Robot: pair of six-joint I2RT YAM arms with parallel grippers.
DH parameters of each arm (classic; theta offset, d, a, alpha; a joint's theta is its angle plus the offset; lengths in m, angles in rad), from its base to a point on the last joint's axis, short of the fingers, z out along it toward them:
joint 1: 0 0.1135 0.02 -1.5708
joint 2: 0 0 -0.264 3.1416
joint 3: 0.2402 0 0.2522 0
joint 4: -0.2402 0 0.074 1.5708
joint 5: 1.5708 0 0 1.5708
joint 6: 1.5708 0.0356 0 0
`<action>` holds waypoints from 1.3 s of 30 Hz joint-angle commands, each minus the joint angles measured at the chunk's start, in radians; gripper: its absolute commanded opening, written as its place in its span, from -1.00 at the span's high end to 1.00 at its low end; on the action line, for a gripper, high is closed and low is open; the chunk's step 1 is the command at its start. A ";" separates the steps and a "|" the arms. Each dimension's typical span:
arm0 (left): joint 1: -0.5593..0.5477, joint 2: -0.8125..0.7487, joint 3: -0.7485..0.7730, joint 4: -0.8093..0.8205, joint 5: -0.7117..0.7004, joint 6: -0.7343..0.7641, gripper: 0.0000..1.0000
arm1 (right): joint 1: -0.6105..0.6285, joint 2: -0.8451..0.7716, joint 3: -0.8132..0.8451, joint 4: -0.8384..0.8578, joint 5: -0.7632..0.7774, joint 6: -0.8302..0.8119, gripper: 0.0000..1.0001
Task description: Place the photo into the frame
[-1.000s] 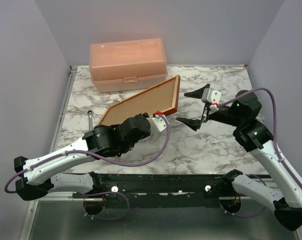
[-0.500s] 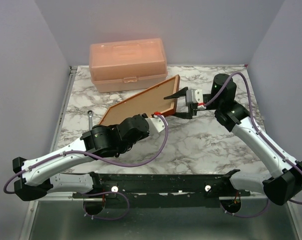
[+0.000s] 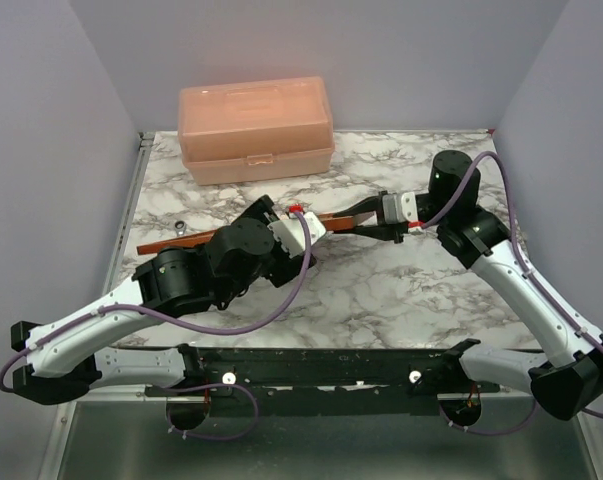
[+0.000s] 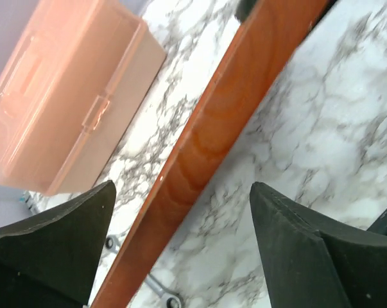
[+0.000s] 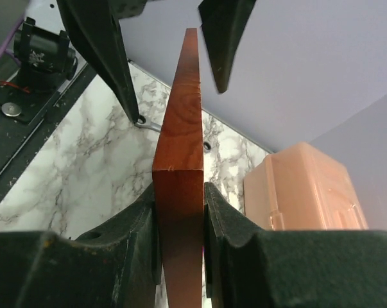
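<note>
The frame hangs edge-on above the marble table, a thin reddish-brown strip running left to right. My right gripper is shut on its right end; in the right wrist view both pads press the wooden edge. My left gripper is open around the middle of the frame. In the left wrist view the wood runs diagonally between the two fingers, touching neither. The left gripper's fingertips also show on either side of the far part of the frame. The photo is out of view.
A peach plastic box stands at the back of the table, also seen in the wrist views. A small metal wrench lies on the marble table under the frame's left end.
The frame has turned from a tilted flat pose to edge-on. My right gripper came in and shut on its right end. My left gripper opened and let go of it.
</note>
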 commanded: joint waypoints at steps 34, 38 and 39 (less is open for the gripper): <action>0.435 0.027 0.010 0.098 0.545 -0.466 -0.96 | -0.355 0.394 0.015 -0.236 -0.045 0.905 0.99; 0.519 0.039 -0.063 0.119 0.623 -0.505 -0.96 | -0.358 0.486 0.022 -0.323 0.183 0.871 0.99; 0.538 0.042 -0.088 0.129 0.648 -0.512 -0.96 | -0.361 0.509 0.031 -0.348 0.236 0.860 0.98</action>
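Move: The upright frame's top bar still runs between the parted left fingers; the frame's middle is about 2 cm ahead of that hand, 2 cm left and 10 cm down. The right hand grips its right side near the top corner, with the middle roughly 12 cm left and 11 cm down, 1 cm back. From the left hand, the peach box is some 31 cm ahead, 5 cm left and 25 cm down; the wrench 9 cm ahead, 22 cm left, 32 cm below. Straight up off the frame's top bar goes the left hand, about 9 cm, opening fully, then back down as far while easing forward over the photo, still open. The right hand keeps its pinch on the frame's corner, rises slightly, then sweeps down some 16 cm, forward and somewhat right, rolling nearly 90 degrees so the top edge tips away from the robot. ##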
